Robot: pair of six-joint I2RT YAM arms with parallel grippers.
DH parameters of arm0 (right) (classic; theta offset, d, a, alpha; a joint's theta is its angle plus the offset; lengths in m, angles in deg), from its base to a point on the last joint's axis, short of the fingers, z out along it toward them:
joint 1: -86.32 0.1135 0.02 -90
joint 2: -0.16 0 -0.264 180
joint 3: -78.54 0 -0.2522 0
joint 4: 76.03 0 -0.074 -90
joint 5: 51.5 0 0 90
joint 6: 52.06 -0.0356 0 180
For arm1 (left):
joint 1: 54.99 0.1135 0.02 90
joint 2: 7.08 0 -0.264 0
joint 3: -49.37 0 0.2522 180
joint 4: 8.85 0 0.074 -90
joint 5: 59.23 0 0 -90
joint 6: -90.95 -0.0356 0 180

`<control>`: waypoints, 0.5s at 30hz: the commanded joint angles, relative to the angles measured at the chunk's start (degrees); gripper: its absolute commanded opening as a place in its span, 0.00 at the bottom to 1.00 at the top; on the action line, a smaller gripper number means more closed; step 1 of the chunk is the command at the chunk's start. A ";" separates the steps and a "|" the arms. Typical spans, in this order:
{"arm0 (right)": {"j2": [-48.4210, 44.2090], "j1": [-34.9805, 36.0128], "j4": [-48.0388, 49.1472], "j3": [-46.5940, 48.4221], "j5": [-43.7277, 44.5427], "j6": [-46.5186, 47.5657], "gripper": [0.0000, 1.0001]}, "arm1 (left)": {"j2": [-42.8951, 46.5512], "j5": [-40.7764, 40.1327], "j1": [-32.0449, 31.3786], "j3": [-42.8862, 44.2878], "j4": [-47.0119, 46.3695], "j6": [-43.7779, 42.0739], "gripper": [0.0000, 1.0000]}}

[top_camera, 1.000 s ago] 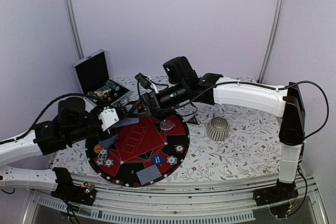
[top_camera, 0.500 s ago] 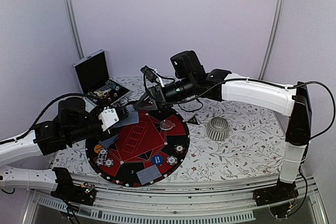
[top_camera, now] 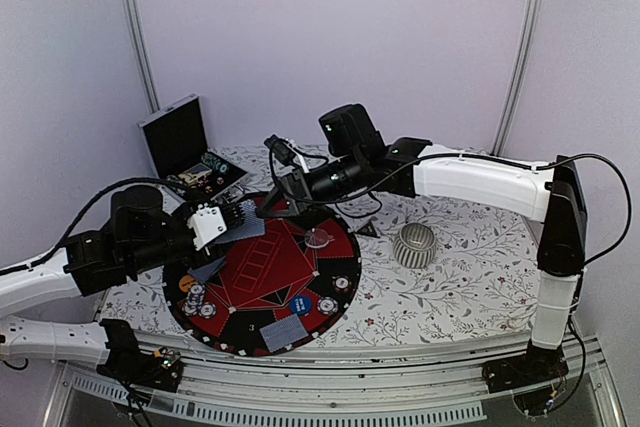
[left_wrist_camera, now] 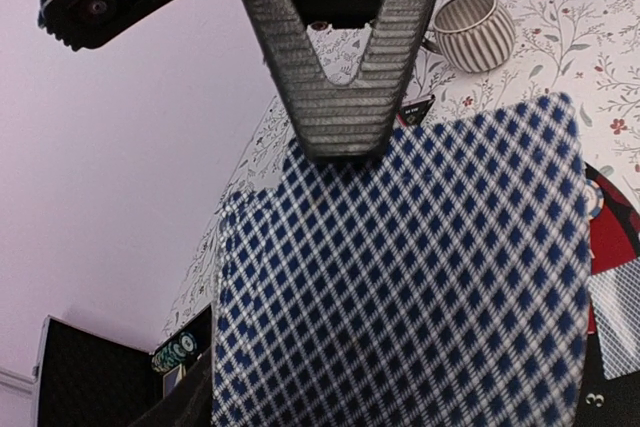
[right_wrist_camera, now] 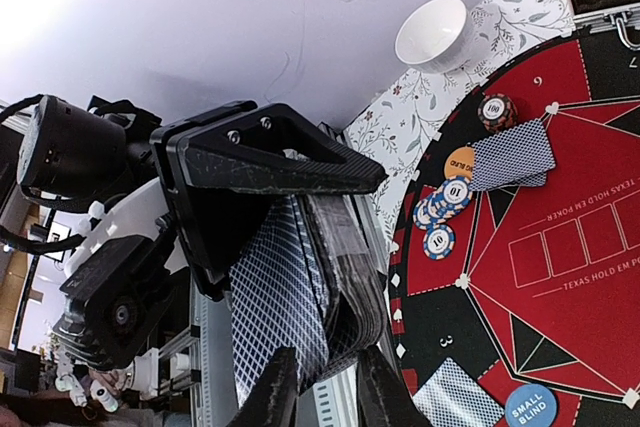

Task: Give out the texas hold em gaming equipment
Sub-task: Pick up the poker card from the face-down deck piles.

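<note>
My left gripper [top_camera: 232,217] is shut on a deck of blue-backed playing cards [top_camera: 248,227], held above the back left of the round red and black poker mat [top_camera: 270,267]. In the left wrist view the deck [left_wrist_camera: 420,277] fills the lower middle of the frame. My right gripper [top_camera: 268,205] meets the deck's far edge, and its ribbed fingers [left_wrist_camera: 395,57] come together over the top card. In the right wrist view the left gripper is shut with bent card edges [right_wrist_camera: 330,277] between its fingers. Poker chips [right_wrist_camera: 440,212], an orange disc [right_wrist_camera: 460,162] and dealt cards [right_wrist_camera: 510,152] lie on the mat.
A ribbed silver cup [top_camera: 413,244] stands right of the mat. The black hinged case [top_camera: 180,142] is open at the back left. A clear disc [top_camera: 318,239], a blue disc [top_camera: 300,302] and dealt cards [top_camera: 283,331] lie on the mat. A white bowl [right_wrist_camera: 435,32] sits beyond the mat.
The right gripper's fingers have come to the top card of the deck, after the arm shifted a little at the back. The left arm and deck have stayed put.
</note>
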 commanded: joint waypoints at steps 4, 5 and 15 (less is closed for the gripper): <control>1.66 0.12 1.57 1.24 -1.88 -0.50 0.09 | 0.10 1.11 -1.04 -0.02 -1.28 0.83 0.53; 1.55 0.13 1.53 1.20 -1.70 -0.50 0.06 | 0.10 1.13 -1.01 -0.02 -1.29 0.84 0.54; -0.29 0.00 1.48 0.89 -1.14 -0.19 0.02 | -0.33 1.28 -1.01 0.06 -0.98 1.03 0.53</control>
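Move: Right hand: the poker card, on the deck held by the left gripper, has its middle about 2 cm back and 3 cm left of the hand, at its height. Roughly 20 cm below lie the dealt cards, some 3 cm ahead and 13 left, and the near card, about 12 back and 3 right. Left hand: the poker card's middle sits around 1 cm back and 3 cm right, level. The right fingers close fully, pinching the poker card's edge, staying beside the left-held deck and barely sinking. ##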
